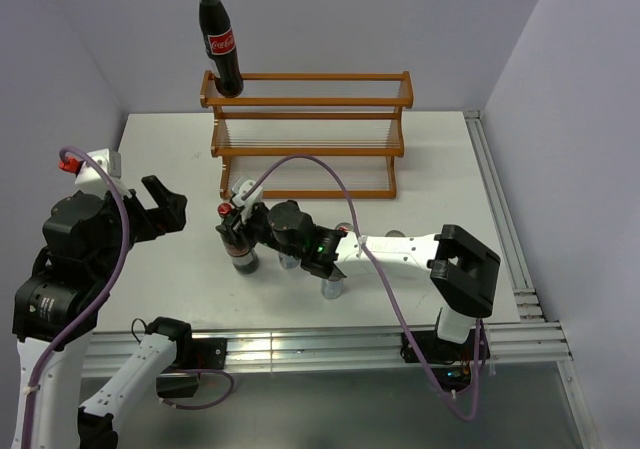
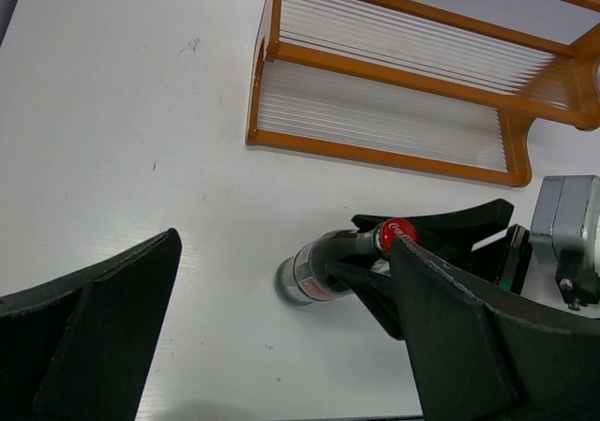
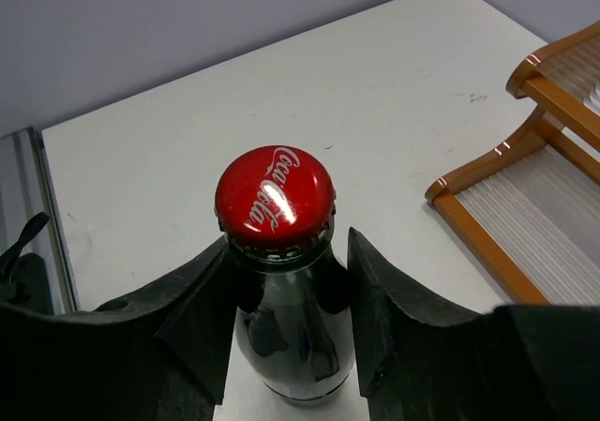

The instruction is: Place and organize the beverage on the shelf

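One dark cola bottle [image 1: 220, 44] with a red cap stands on the left end of the top tier of the brown wooden shelf [image 1: 310, 119]. A second cola bottle [image 1: 238, 244] stands upright on the table in front of the shelf. My right gripper [image 3: 289, 252] is shut on its neck just below the red cap [image 3: 274, 199], with a finger pressed against each side. The left wrist view shows this bottle [image 2: 323, 266] with the right gripper's fingers around it. My left gripper [image 1: 160, 209] hovers open and empty to the bottle's left. Slim cans [image 1: 332, 289] stand partly hidden under the right arm.
The shelf's lower tiers [image 2: 394, 112] hold nothing in view. Another can [image 1: 393, 235] peeks out behind the right forearm. A rail [image 1: 500, 219] runs along the table's right edge. Grey walls close in behind the shelf.
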Motion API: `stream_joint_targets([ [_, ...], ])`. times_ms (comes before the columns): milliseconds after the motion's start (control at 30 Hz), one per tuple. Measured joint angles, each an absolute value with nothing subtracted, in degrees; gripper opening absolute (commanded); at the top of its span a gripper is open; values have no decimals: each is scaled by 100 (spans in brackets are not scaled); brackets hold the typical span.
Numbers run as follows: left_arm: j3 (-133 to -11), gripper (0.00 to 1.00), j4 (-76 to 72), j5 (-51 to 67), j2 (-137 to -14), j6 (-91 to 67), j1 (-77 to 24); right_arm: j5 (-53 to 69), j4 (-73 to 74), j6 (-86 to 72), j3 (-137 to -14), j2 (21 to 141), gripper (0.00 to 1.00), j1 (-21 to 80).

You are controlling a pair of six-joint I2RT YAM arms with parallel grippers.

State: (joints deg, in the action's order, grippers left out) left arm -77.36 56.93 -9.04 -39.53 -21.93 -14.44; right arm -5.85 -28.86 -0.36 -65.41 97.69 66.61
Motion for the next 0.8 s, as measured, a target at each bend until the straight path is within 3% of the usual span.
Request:
stream_joint_targets([
  [500, -7717, 99, 5551, -690, -3990, -2167, -1444, -119, -2196, 139, -6783, 9550, 0, 6661],
  [800, -7703, 99, 5094, -32, -3745, -2025, -1444, -62, -2318, 137, -7013, 8084, 0, 6661],
])
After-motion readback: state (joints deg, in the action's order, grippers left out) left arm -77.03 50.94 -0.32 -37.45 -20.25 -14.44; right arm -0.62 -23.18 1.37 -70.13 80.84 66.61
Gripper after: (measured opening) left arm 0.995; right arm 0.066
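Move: The right hand, fingers pointing left, already grips the neck of the left-hand Coca-Cola bottle, whose middle is about 6 cm straight below. One silver can stands some 13 cm right and 1 cm ahead of the hand, another 24 cm right and 8 cm back, both about 12 cm lower; the shelf's middle is roughly 32 cm ahead and 18 cm right, about 3 cm higher. From the idle left hand, the bottle lies about 4 cm ahead, 11 cm right and 19 cm below. The right hand starts with its pads around the bottle's neck, at first easing back and up only a centimetre or so, then shoots up about 16 cm, also drawing some 5 cm right and 3–4 cm back, its left-pointing fingers tipping up some 15 degrees. The pads come off the neck and the fingers end nearly shut on nothing, while the left hand, open and empty, begins late to rise about 3 cm and shift right, yawing clockwise a little. ##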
